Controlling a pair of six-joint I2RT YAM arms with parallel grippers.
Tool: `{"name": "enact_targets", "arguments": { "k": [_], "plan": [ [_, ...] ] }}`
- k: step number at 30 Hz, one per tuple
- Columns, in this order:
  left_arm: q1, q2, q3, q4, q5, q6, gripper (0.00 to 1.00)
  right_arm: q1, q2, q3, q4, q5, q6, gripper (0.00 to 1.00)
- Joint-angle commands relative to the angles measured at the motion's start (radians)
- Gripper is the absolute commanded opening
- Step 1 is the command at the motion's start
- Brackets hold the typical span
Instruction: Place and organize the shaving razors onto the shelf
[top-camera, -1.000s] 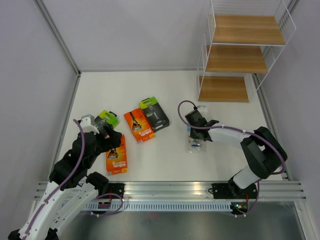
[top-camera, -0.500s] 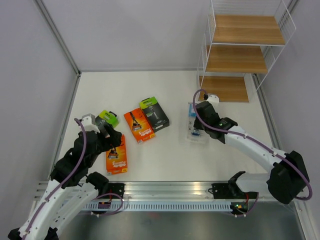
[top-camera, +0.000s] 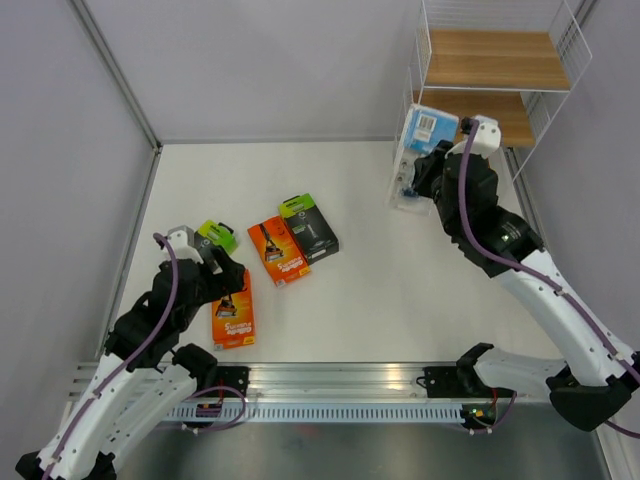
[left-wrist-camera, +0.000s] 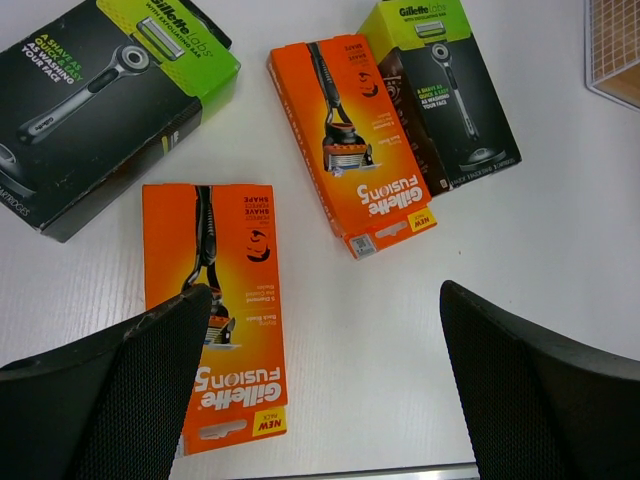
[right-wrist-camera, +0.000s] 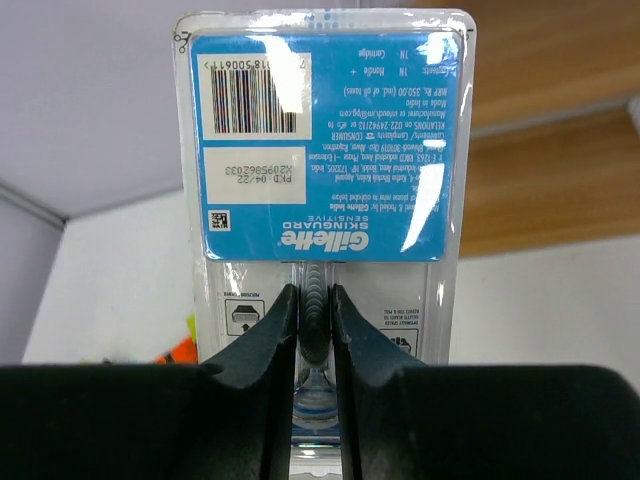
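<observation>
My right gripper (top-camera: 421, 172) is shut on the clear blister with blue card (top-camera: 428, 135), held upright in the air at the front left of the shelf (top-camera: 495, 58), level with its middle board. In the right wrist view the fingers (right-wrist-camera: 275, 325) pinch the razor handle below the blue card (right-wrist-camera: 325, 140). My left gripper (left-wrist-camera: 325, 300) hangs open over the table beside an orange card (left-wrist-camera: 215, 310). A second orange card (left-wrist-camera: 350, 140) and two black boxes (left-wrist-camera: 445, 90) (left-wrist-camera: 100, 100) lie beyond it.
The packs on the table (top-camera: 278, 249) lie in a loose group at the left. An aluminium rail (top-camera: 340, 380) runs along the near edge. Grey walls close the table in on the left and at the back. The shelf's wire corner (left-wrist-camera: 615, 50) shows in the left wrist view.
The right arm has lifted the blister pack off the table and carried it away and to the right, up to the shelf. The left arm has barely moved.
</observation>
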Motion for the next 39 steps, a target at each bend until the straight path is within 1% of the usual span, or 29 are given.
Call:
{"name": "enact_targets", "arguments": {
  "k": [1, 3, 6, 8, 9, 11, 12, 14, 15, 17, 18, 19, 23, 26, 27, 29, 30, 31, 32, 35, 37, 39],
  "plan": [
    [0.000, 0.028, 0.003, 0.008, -0.003, -0.011, 1.00, -0.018, 0.027, 0.160, 0.007, 0.137, -0.129, 0.00],
    [0.000, 0.032, 0.005, 0.008, 0.000, -0.010, 1.00, -0.040, 0.055, 0.220, 0.029, 0.174, -0.161, 0.01],
    [0.000, 0.031, 0.005, 0.008, -0.003, -0.010, 1.00, -0.092, 0.093, 0.276, 0.058, 0.173, -0.173, 0.00],
    [0.000, 0.028, 0.003, 0.008, -0.001, -0.010, 1.00, -0.126, 0.116, 0.309, 0.055, 0.149, -0.152, 0.00],
    [0.000, 0.025, 0.003, 0.007, -0.003, -0.010, 1.00, -0.164, 0.137, 0.336, 0.058, 0.136, -0.146, 0.00],
    [0.000, 0.020, 0.003, 0.008, -0.004, -0.011, 1.00, -0.199, 0.168, 0.362, 0.084, 0.083, -0.131, 0.00],
    [0.000, 0.021, 0.001, 0.008, -0.004, -0.011, 1.00, -0.234, 0.181, 0.405, 0.087, 0.066, -0.120, 0.00],
    [-0.001, 0.021, 0.003, 0.010, -0.001, -0.010, 1.00, -0.265, 0.232, 0.468, 0.067, 0.046, -0.092, 0.01],
    [0.000, 0.021, 0.001, 0.011, 0.000, -0.008, 1.00, -0.290, 0.256, 0.566, 0.043, 0.037, -0.063, 0.01],
    [-0.001, 0.031, 0.001, 0.013, 0.008, -0.005, 1.00, -0.310, 0.329, 0.672, -0.021, 0.056, -0.025, 0.00],
    [0.000, 0.034, 0.001, 0.014, 0.011, -0.002, 1.00, -0.322, 0.345, 0.738, -0.014, 0.056, -0.023, 0.01],
    [0.000, 0.037, 0.004, 0.014, 0.012, -0.002, 0.99, -0.327, 0.358, 0.755, 0.001, 0.056, -0.029, 0.00],
    [-0.001, 0.057, 0.006, 0.016, 0.022, 0.001, 1.00, -0.351, 0.392, 0.760, 0.165, 0.079, -0.057, 0.00],
    [0.000, 0.060, 0.006, 0.016, 0.025, 0.003, 1.00, -0.376, 0.438, 0.774, 0.217, 0.104, -0.051, 0.01],
    [0.000, 0.060, 0.008, 0.014, 0.025, 0.003, 1.00, -0.403, 0.454, 0.796, 0.222, 0.093, -0.036, 0.01],
    [0.000, 0.058, 0.006, 0.016, 0.022, 0.004, 1.00, -0.452, 0.487, 0.786, 0.266, 0.055, 0.032, 0.01],
    [0.000, 0.060, 0.008, 0.016, 0.023, 0.004, 1.00, -0.471, 0.495, 0.775, 0.295, -0.018, 0.052, 0.01],
    [0.000, 0.058, 0.006, 0.016, 0.026, 0.004, 1.00, -0.489, 0.519, 0.774, 0.312, -0.046, 0.125, 0.01],
    [0.000, 0.058, 0.006, 0.016, 0.028, 0.004, 1.00, -0.526, 0.533, 0.792, 0.307, -0.077, 0.170, 0.00],
    [0.000, 0.060, 0.006, 0.016, 0.022, 0.004, 1.00, -0.580, 0.578, 0.800, 0.319, -0.131, 0.315, 0.00],
    [0.000, 0.058, 0.008, 0.016, 0.014, 0.004, 1.00, -0.589, 0.604, 0.801, 0.366, -0.143, 0.336, 0.00],
    [0.000, 0.054, 0.005, 0.016, 0.012, 0.003, 0.99, -0.589, 0.635, 0.859, 0.362, -0.148, 0.351, 0.00]
  ]
}}
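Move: The right hand already holds the blue-backed blister pack and takes it to the wire rack's top shelf, whose board lies roughly 24 cm ahead of the hand, 17 cm to its right and 6 cm above it. The middle shelf is some 24 cm ahead, 16 cm right and 13 cm below the hand; the bottom shelf is about 27 cm ahead, 16 cm right and 33 cm down. From the idle left hand, the top shelf is about 38 cm ahead, 50 cm right and 21 cm up. Keeping the blister pack pinched, the right hand climbs about 20 cm past the height of the top shelf while swinging right and reaching forward, some 19 cm each way by the end, the last of it forward and right while sinking about 5 cm over the board. On the way the wrist turns some 30 degrees clockwise, tips the fingers up by about 25 degrees and rolls its left side upward, and the fingers never loosen. ##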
